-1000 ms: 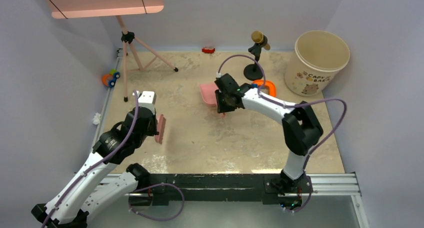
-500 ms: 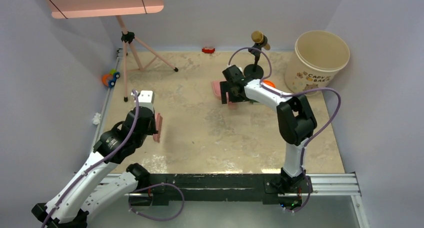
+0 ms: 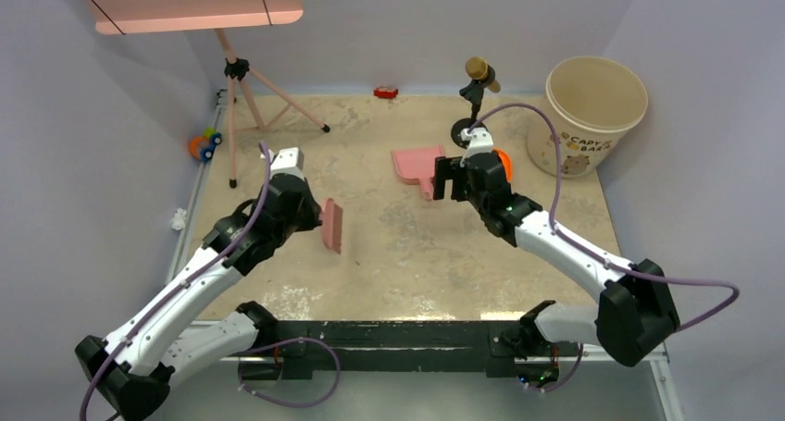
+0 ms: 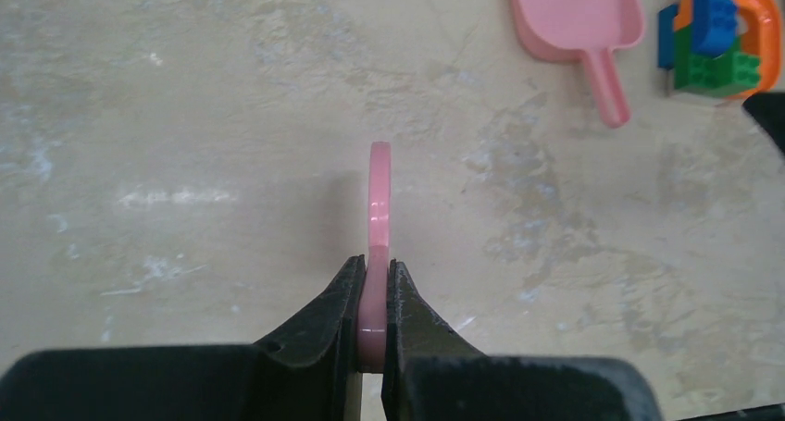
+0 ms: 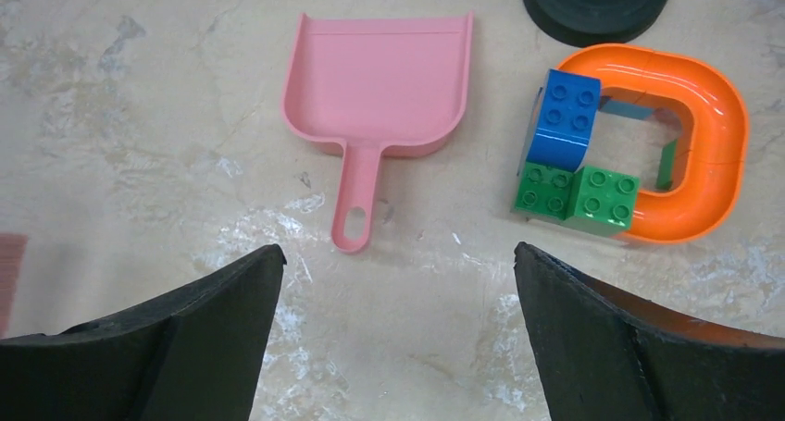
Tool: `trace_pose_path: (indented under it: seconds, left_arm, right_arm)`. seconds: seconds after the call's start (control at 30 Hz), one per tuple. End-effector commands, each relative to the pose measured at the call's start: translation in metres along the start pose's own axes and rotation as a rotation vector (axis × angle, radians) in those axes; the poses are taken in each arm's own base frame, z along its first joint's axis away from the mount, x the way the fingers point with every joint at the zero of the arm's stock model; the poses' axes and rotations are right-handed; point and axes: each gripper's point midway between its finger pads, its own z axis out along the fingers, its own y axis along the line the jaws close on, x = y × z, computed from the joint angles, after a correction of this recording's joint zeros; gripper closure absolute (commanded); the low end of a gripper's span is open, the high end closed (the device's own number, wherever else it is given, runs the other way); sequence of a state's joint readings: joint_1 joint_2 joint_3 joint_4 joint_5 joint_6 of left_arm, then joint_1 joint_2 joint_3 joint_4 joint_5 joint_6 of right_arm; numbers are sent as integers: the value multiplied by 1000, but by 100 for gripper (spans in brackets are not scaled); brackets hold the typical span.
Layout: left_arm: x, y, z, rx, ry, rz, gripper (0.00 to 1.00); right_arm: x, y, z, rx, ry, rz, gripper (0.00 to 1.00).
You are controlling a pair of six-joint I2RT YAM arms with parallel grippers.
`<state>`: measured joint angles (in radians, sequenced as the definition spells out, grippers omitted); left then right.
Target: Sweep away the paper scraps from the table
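Observation:
No paper scraps show in any view. My left gripper [image 3: 313, 216] [image 4: 375, 287] is shut on the thin handle of a pink brush [image 3: 331, 225] [image 4: 379, 194], held edge-on just above the beige table [image 3: 417, 254] left of centre. A pink dustpan [image 3: 417, 162] [image 5: 380, 79] lies flat on the table with its handle pointing toward my right gripper [image 3: 444, 182] [image 5: 398, 250]. That gripper is open, its jaws wide apart with only bare table between them, just short of the dustpan's handle.
A blue and green block stack [image 5: 569, 162] [image 4: 717, 55] leans on an orange ring [image 5: 713, 143] right of the dustpan. Behind stand a microphone stand [image 3: 475, 97], a cream bin [image 3: 597, 111], a tripod [image 3: 245, 88] and a small red car [image 3: 386, 92].
My right gripper opened and let go of the dustpan, which now lies on the table; the arm drew back to the right. My left arm carried the brush rightward toward the centre.

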<state>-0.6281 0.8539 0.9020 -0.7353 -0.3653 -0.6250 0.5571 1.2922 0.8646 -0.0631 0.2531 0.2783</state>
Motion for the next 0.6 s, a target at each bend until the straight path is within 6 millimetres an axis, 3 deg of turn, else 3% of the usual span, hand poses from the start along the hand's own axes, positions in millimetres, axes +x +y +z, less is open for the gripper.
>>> trace_pose_path:
  seconds: [0.0,0.43,0.57]
  left_arm:
    - [-54,-59,14,158,-118,-213,100]
    - [-175,-147,86,216,-283,-329,100]
    - [-184,-159,116,245,-263,-404,100]
  right_arm:
    - [-27,-5,-10,-3,-206,60,2]
    - [-23,-25,-22,70,-287,108,1]
    - [-24,-26,-22,72,-291,107,1]
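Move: The left hand, already holding the brush, has the empty dustpan about 18 cm ahead, 23 cm to its right and 14 cm lower. The toy blocks with the orange ring lie some 16 cm right of the dustpan, level with it; the microphone stand's base is 12 cm right of the dustpan and 11 cm farther out. From the right hand, empty, the dustpan is roughly 9 cm ahead, 6 cm left and 12 cm down. Keeping its pinch on the brush, the left hand swings forward and to the right, about 21 cm across the table towards the dustpan, and climbs some 8 cm, mostly late on. Its wrist rolls left side down by nearly 20 degrees while the fingers tip up a little. The right hand, still wide open, drifts slightly right, away from the dustpan. ##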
